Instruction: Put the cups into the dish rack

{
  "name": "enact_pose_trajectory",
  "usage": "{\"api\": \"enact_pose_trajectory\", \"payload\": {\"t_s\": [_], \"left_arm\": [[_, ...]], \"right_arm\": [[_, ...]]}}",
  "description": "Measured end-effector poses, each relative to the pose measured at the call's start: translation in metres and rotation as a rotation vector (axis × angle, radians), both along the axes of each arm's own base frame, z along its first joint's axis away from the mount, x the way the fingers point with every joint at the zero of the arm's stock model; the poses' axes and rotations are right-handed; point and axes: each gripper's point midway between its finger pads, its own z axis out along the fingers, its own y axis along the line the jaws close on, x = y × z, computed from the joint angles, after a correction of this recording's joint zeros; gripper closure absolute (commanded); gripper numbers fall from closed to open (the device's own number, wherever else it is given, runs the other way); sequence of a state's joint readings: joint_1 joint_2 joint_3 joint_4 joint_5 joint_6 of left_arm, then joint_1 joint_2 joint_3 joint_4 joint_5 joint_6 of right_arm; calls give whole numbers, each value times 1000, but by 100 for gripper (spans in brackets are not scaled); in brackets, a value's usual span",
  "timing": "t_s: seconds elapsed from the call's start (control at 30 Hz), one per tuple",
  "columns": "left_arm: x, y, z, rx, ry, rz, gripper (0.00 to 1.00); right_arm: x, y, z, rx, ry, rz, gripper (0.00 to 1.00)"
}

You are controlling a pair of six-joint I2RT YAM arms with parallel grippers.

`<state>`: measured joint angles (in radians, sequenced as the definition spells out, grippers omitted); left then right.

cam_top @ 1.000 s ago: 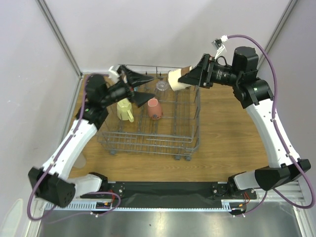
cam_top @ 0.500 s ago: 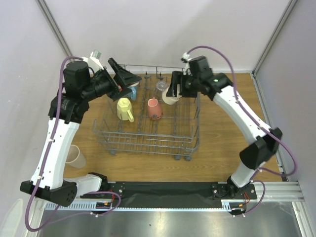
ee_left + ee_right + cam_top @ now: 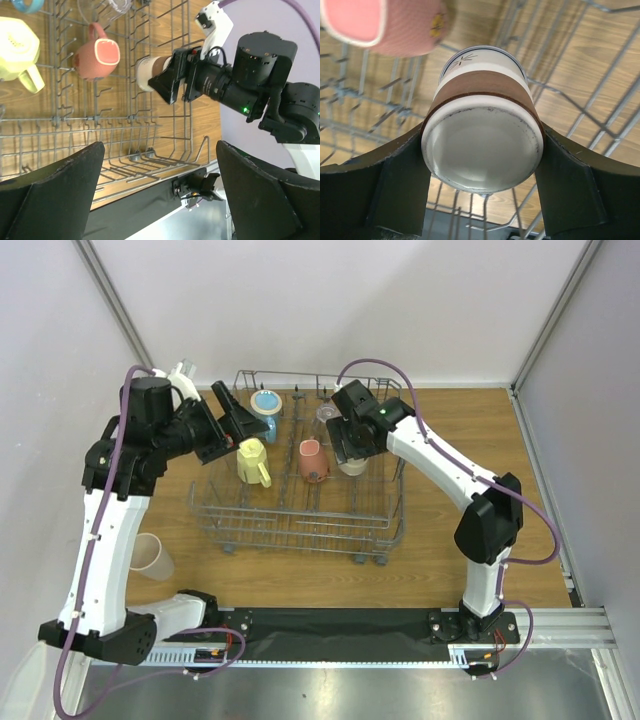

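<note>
The grey wire dish rack (image 3: 300, 525) stands mid-table. In it sit a blue cup (image 3: 266, 403), a pale yellow cup (image 3: 252, 462), a salmon pink mug (image 3: 312, 460) and a clear glass (image 3: 327, 415). My right gripper (image 3: 347, 448) is shut on the cream-and-brown cup (image 3: 482, 135), holding it bottom-up toward the camera, low over the rack's right side beside the pink mug (image 3: 385, 25). My left gripper (image 3: 232, 420) is open and empty, above the rack's left rim. The left wrist view shows the held cup (image 3: 150, 74), the pink mug (image 3: 97, 57) and the yellow cup (image 3: 17, 47).
A beige cup (image 3: 150, 557) stands on the wooden table left of the rack, beside my left arm. The rack's upright tines (image 3: 600, 95) surround the held cup. Walls close the cell at left, back and right.
My right arm has swung down and left, carrying the cream-and-brown cup from above the rack's far right corner to low inside it. My left gripper drew back left, uncovering the blue cup.
</note>
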<state>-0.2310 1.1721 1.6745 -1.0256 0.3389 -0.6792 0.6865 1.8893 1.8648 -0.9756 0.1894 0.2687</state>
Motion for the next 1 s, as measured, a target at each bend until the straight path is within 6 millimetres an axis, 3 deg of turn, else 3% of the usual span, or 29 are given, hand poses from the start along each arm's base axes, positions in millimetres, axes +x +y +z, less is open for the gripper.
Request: {"api": "enact_pose_trajectory", "payload": {"t_s": [0.5, 0.77, 0.97, 1.0], "left_arm": [[6, 24, -20, 45, 87, 76, 0], [8, 26, -23, 47, 101, 82, 0], [9, 36, -12, 47, 49, 149, 0], [7, 41, -12, 59, 47, 178, 0]], "right_arm": [[6, -8, -20, -79, 0, -9, 100], [10, -12, -27, -92, 6, -5, 100], [14, -20, -50, -107, 60, -10, 93], [15, -20, -53, -109, 68, -8, 86]]}}
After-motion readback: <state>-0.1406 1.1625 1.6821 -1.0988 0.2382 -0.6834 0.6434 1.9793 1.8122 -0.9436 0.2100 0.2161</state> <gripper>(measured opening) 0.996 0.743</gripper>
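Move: The right hand already holds the brown-banded white cup, mouth downward; its free spot in the rack lies about 3 cm to the right, 2 cm ahead and some 10 cm below. At that depth, the pink cup stands roughly 8 cm left and 3 cm ahead of the hand, the clear glass some 15 cm ahead and 4 cm left, and the rack's right side about 12 cm right, level with it. From the left hand the spot is some 11 cm ahead, 19 cm right, 30 cm down. Keeping its pinch around the brown-banded cup, the right hand lowers it about 5 cm into the rack's right-hand part, drifting some 2 cm right, away from the pink cup, and slightly forward; it sinks slowly at first, faster towards the end, and tilts barely 5 degrees. The empty left hand stays open and draws off about 4 cm to its left, dipping then partly rising again. ##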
